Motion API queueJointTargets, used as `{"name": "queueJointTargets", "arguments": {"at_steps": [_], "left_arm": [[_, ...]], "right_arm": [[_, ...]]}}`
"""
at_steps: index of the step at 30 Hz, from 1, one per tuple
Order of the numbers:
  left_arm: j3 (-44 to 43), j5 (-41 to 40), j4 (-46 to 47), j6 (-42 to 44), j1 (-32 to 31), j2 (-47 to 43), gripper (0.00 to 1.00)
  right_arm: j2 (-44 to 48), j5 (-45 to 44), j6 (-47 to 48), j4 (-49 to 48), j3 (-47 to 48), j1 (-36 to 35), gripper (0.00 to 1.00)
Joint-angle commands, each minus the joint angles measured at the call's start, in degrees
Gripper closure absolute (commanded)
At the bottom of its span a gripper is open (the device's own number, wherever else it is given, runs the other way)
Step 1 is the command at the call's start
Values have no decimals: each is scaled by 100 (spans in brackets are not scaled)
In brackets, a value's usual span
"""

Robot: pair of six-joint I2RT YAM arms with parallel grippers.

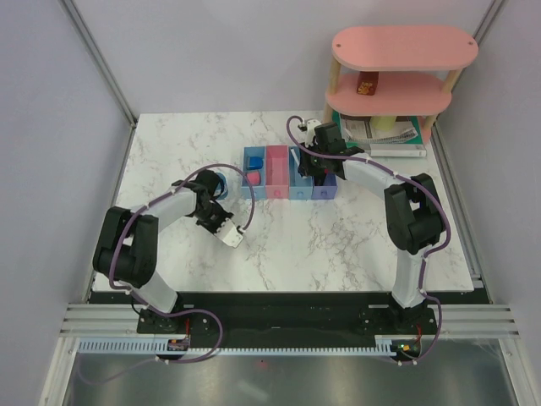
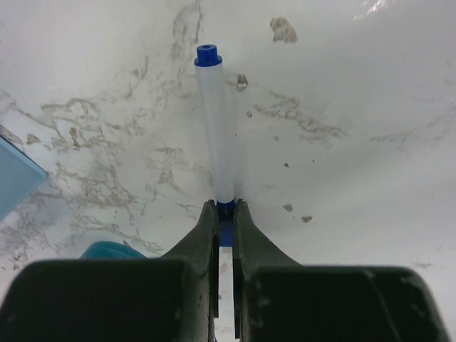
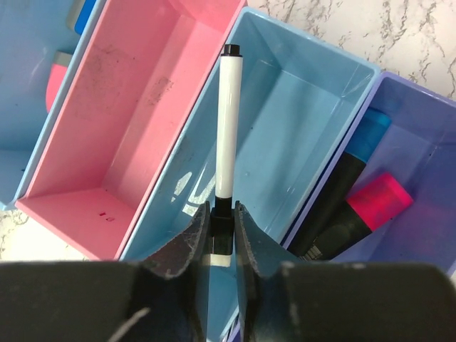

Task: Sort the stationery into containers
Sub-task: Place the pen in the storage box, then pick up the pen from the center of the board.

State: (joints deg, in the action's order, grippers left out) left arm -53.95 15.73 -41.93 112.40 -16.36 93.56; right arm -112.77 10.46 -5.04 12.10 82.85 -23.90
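The four joined bins (image 1: 277, 152) stand mid-table. My right gripper (image 3: 223, 210) is shut on a white pen with black ends (image 3: 228, 121) and holds it over the third, light blue bin (image 3: 299, 121), next to the pink bin (image 3: 128, 107). The purple bin (image 3: 427, 178) holds two black highlighters, one blue-ended (image 3: 367, 135) and one pink-ended (image 3: 381, 203). The first bin holds a blue eraser (image 1: 254, 161) and a pink eraser (image 1: 252, 178). My left gripper (image 2: 221, 206) is shut on a white pen with blue ends (image 2: 217, 128) over the marble, left of the bins. A blue tape roll (image 1: 220, 181) lies by my left arm.
A pink oval two-tier shelf (image 1: 397, 68) stands at the back right with a small red box (image 1: 367, 84) on its lower tier. A green-edged book (image 1: 385, 131) lies under it. A bin corner (image 2: 14, 182) shows at the left of the left wrist view.
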Motion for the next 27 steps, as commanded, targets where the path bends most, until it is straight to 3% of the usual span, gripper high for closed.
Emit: {"name": "queueJointTargets", "arguments": {"at_steps": [1, 11, 16, 21, 27], "left_arm": [[-18, 615, -210, 2745, -235, -399, 98], [-941, 1196, -254, -541, -772, -663, 98], [-1782, 1468, -254, -3018, -991, -611, 98], [-3100, 1556, -254, -5871, -1062, 47, 98], [-4358, 2223, -412, -8299, -1106, 1065, 98]], "right_arm": [[194, -167, -120, -225, -76, -18, 74], [360, -167, 2, -112, -32, -18, 58], [712, -307, 134, 73, 144, -27, 55], [1301, -999, 266, 284, 232, 17, 53], [1635, -1661, 363, 565, 39, 280, 53]]}}
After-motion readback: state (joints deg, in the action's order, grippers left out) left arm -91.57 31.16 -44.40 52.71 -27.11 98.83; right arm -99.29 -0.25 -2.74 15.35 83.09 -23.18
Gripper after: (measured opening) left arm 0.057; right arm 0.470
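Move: The left hand, low by the table and already pinching the blue-capped pen by its cap, has the storage box's middle about 21 cm to its right and 15 cm ahead, nearly level with it. The blue jar stands some 10 cm straight ahead; the pink eraser in the box lies about 11 cm right and 14 cm ahead. For the right hand, holding the black-capped pen, the second light-blue compartment's middle is roughly 2 cm ahead, 1 cm left and 5 cm below, the purple compartment 6 cm right and 2 cm ahead. The black-capped pen is let go over the light-blue compartment as the right fingers open with the hand nearly still; that hand then rises about 10 cm, drifting right. Meanwhile the blue-capped pen, still pinched, is carried up and to the right towards the storage box, some 18 cm up and 16 cm across, going forward late, while the left wrist tilts the fingers rightward and turns counter-clockwise, each roughly 35 degrees. ##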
